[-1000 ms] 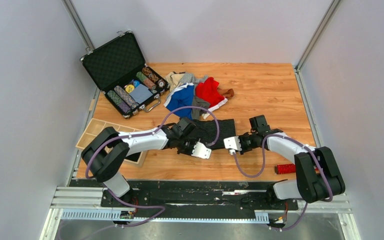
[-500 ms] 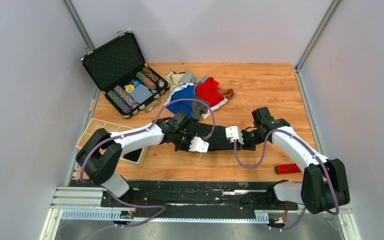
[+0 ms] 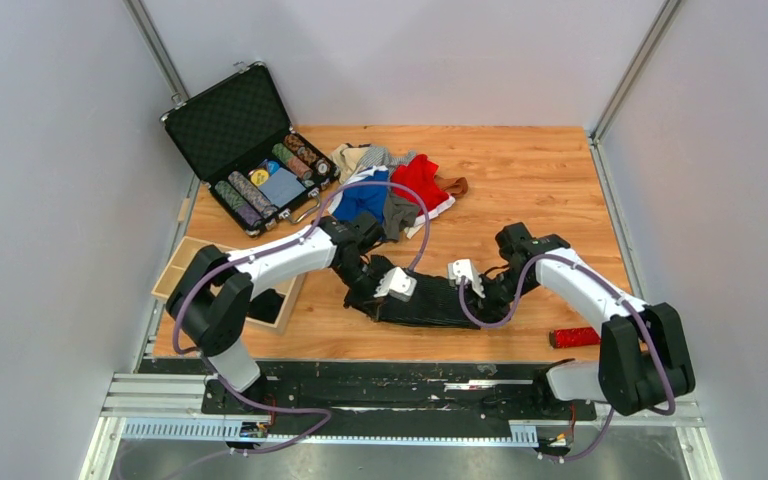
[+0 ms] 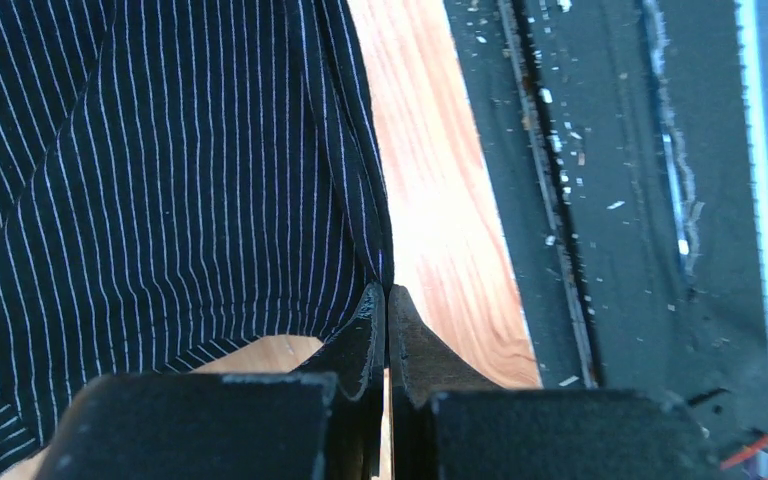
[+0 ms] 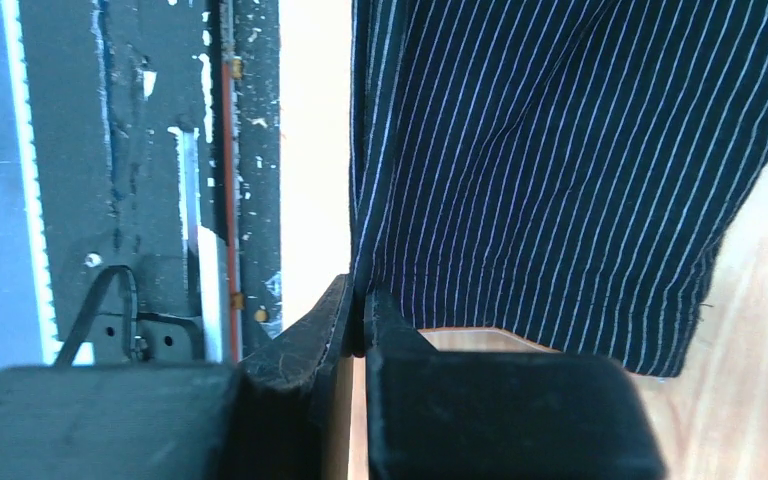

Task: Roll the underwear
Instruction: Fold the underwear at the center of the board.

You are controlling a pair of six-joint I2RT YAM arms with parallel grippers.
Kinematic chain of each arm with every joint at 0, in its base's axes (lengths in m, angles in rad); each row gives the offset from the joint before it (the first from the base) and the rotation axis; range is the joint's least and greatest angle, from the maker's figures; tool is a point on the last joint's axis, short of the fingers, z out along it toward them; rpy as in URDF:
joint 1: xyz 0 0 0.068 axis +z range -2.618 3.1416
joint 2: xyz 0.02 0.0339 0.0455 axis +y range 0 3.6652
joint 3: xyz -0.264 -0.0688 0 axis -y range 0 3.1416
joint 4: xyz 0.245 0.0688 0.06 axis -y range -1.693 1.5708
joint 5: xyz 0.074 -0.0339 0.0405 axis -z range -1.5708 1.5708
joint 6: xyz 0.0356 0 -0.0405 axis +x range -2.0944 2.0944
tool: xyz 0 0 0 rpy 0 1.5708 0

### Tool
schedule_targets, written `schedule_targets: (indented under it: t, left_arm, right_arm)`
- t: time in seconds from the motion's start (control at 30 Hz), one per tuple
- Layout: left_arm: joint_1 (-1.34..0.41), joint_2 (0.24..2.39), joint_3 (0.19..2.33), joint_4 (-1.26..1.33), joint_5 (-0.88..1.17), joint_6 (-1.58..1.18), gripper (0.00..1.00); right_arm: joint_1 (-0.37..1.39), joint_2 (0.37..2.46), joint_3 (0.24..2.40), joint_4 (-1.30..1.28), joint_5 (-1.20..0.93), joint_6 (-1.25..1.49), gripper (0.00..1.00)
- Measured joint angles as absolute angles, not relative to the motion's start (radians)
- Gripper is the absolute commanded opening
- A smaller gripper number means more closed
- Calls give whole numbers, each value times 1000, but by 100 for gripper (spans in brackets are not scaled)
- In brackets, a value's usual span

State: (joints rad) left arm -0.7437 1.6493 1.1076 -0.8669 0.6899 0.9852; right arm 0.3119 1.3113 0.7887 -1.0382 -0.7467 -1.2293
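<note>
A black pinstriped underwear (image 3: 426, 306) lies bunched near the table's front edge, stretched between my two grippers. My left gripper (image 3: 368, 300) is shut on the garment's left end; in the left wrist view its tips (image 4: 387, 292) pinch the hem of the striped cloth (image 4: 160, 180). At the right end my right gripper (image 3: 488, 296) is shut on the cloth too, and the right wrist view has its tips (image 5: 358, 292) clamped on the striped fabric's (image 5: 560, 150) edge. More underwear (image 3: 392, 185) in red, blue, grey and beige sits heaped at the back of the table.
An open black case (image 3: 222, 118) of poker chips stands at the back left. A wooden divided tray (image 3: 182, 268) lies at the left edge under the left arm. A red bristly stick (image 3: 572, 337) rests at the front right. The black rail (image 4: 610, 200) runs just past the table edge.
Both grippers have drawn the black striped underwear from mid-table toward the near edge, and it has bunched up. The right gripper closed onto its right end.
</note>
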Motion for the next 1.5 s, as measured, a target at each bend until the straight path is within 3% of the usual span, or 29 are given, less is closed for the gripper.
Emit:
schedule_targets:
  t: [0.73, 1.5]
  left_arm:
    - [-638, 2096, 1705, -1444, 784, 1144, 0]
    - [-570, 2263, 1961, -1392, 694, 1032, 0]
  right_arm:
    - [216, 1601, 1008, -1232, -803, -1176, 0]
    - [118, 1897, 1234, -1285, -826, -1126, 0]
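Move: Both hands already hold the underwear's near edge up, some 6 cm above the rest of it. The middle of the underwear lies about 6 cm ahead of the left hand and 7 cm to its right. The grey cloth is roughly 24 cm ahead and 4 cm right of that hand, the blue shorts 26 cm ahead and 3 cm left. From the right hand, the middle of the underwear is some 5 cm ahead and 12 cm left. Forward go both hands together, away from the base, carrying the pinched edge over the underwear on the table: the left about 12 cm, rising 2 cm first and then sinking again, the right about 8 cm after easing back 1 cm. Both keep their shut grip as the fingertips swing back under, the right by some 25 degrees while also turning clockwise. ##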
